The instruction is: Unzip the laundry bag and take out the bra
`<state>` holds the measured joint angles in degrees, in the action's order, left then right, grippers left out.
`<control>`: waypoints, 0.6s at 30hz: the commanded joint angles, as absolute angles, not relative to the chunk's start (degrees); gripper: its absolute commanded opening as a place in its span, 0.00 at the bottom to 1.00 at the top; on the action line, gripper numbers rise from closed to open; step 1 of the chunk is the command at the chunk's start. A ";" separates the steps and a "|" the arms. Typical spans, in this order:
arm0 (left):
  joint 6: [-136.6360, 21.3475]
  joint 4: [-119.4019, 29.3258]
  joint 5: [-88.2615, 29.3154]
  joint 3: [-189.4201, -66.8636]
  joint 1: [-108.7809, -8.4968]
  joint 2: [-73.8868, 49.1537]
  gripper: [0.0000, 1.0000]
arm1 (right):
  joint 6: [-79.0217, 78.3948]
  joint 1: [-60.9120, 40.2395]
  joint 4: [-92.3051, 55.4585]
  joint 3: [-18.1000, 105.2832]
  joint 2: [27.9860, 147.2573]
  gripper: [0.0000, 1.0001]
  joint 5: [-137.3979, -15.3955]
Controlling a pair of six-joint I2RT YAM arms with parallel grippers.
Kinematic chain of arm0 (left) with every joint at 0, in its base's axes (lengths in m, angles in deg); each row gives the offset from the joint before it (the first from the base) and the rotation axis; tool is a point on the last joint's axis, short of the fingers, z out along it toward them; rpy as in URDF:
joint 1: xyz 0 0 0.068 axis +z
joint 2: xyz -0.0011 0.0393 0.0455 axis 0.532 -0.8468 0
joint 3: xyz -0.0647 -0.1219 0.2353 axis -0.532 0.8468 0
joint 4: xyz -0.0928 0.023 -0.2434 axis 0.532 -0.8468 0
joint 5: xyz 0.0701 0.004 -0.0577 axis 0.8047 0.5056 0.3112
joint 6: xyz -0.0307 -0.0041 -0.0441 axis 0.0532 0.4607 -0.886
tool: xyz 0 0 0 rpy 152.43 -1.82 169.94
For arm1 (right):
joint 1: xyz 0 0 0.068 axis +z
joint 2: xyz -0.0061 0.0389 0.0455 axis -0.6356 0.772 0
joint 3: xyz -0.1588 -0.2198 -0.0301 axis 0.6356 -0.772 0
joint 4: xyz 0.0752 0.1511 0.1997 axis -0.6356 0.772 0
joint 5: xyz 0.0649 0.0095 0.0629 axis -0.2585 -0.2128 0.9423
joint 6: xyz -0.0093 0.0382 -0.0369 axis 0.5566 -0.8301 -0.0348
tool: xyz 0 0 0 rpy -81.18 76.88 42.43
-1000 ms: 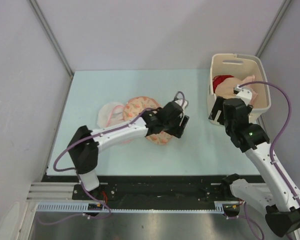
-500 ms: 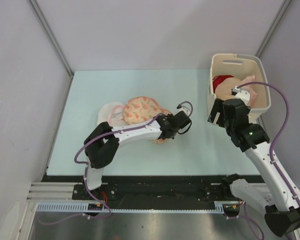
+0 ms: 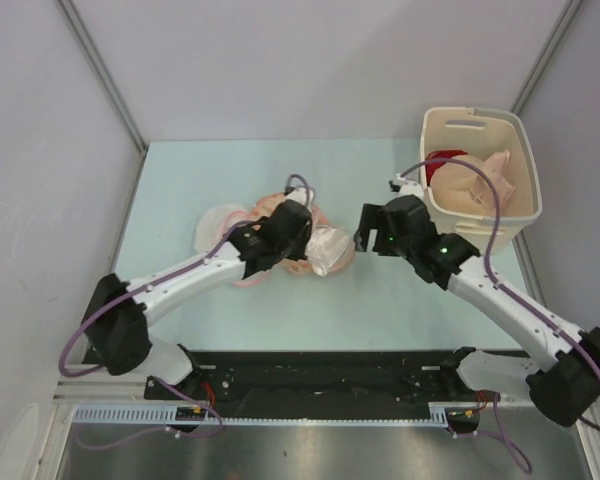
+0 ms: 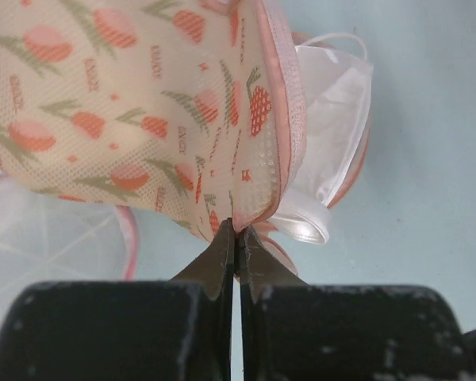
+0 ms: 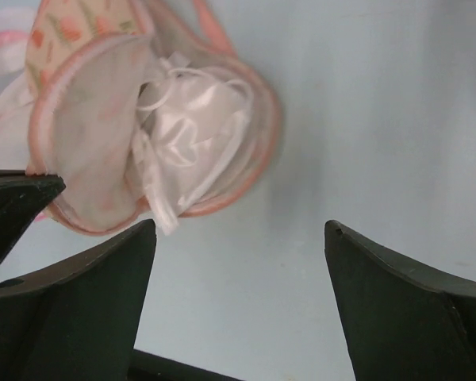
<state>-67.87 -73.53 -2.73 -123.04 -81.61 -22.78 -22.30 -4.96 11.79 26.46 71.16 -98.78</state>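
Observation:
The laundry bag (image 4: 127, 119), cream-peach with red-pink tulip print and pink edging, lies at mid-table (image 3: 270, 208). It gapes open at one lobe, and the white bra (image 4: 333, 135) shows inside with a strap loop spilling out. My left gripper (image 4: 236, 228) is shut on the bag's pink-edged rim, holding the flap up. In the right wrist view the bra (image 5: 190, 119) sits in the bag's open mouth (image 5: 87, 143). My right gripper (image 5: 238, 230) stands wide open just short of it, over bare table. From above, the right gripper (image 3: 362, 232) faces the bra (image 3: 330, 250).
A round white mesh item with pink trim (image 3: 215, 228) lies against the bag's left side. A cream basket (image 3: 470, 115) at the back right holds a red garment (image 3: 442, 160) and pale fabric. Grey walls enclose the table.
My left gripper pulled back to the left and closed on the bag's rim, lifting the flap. The right arm swung from the basket leftward to face the opened bag.

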 commanded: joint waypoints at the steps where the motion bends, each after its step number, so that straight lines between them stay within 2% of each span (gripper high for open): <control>1: -76.99 -63.59 -11.61 -114.17 -78.46 -14.93 0.00 | -27.77 0.52 3.84 28.07 79.55 0.90 -96.70; 7: -81.05 -59.89 -14.27 -109.24 -76.79 -12.98 0.00 | -30.23 0.79 -1.61 28.07 90.28 0.91 -93.89; 11: -81.40 -59.36 -14.97 -108.88 -76.70 -13.43 0.01 | -31.64 -0.35 -5.38 28.07 94.94 0.88 -91.69; 14: -81.22 -59.45 -14.53 -108.97 -76.61 -13.08 0.00 | -32.17 -0.44 -7.84 28.07 97.50 0.78 -90.90; 15: -81.05 -59.45 -14.10 -108.97 -76.53 -12.73 0.00 | -32.43 -0.44 -8.29 28.07 97.86 0.70 -90.89; 17: -80.78 -59.62 -13.92 -108.80 -76.44 -12.37 0.00 | -32.52 -0.44 -9.87 28.08 98.56 0.62 -91.33; 18: -80.87 -59.54 -13.57 -108.79 -76.44 -12.11 0.00 | -32.26 -0.35 -10.57 28.07 99.61 0.47 -91.51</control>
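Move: The bra lies in the opened side of the laundry bag, some 10 cm to the right hand's left, about 3 cm ahead and 13 cm below. The bag's body is centred about 5 cm left of the bra and a centimetre farther out; the round mesh bag lies roughly 29 cm to the right hand's left and 1 cm ahead, low on the table. From the left hand, which already pinches the bag's raised edge, the bra is some 5 cm right, 3 cm ahead and 9 cm below. Towards the bra in the open bag, the right hand sweeps left first and then mainly sinks, about 12 cm down and 9 cm left in all, easing slightly forward as the fingers tip some 15 degrees further down and begin to close late on. The left hand keeps its pinch on the bag's edge, shifts a little left, then settles back about 2 cm, rolling its left side down. ##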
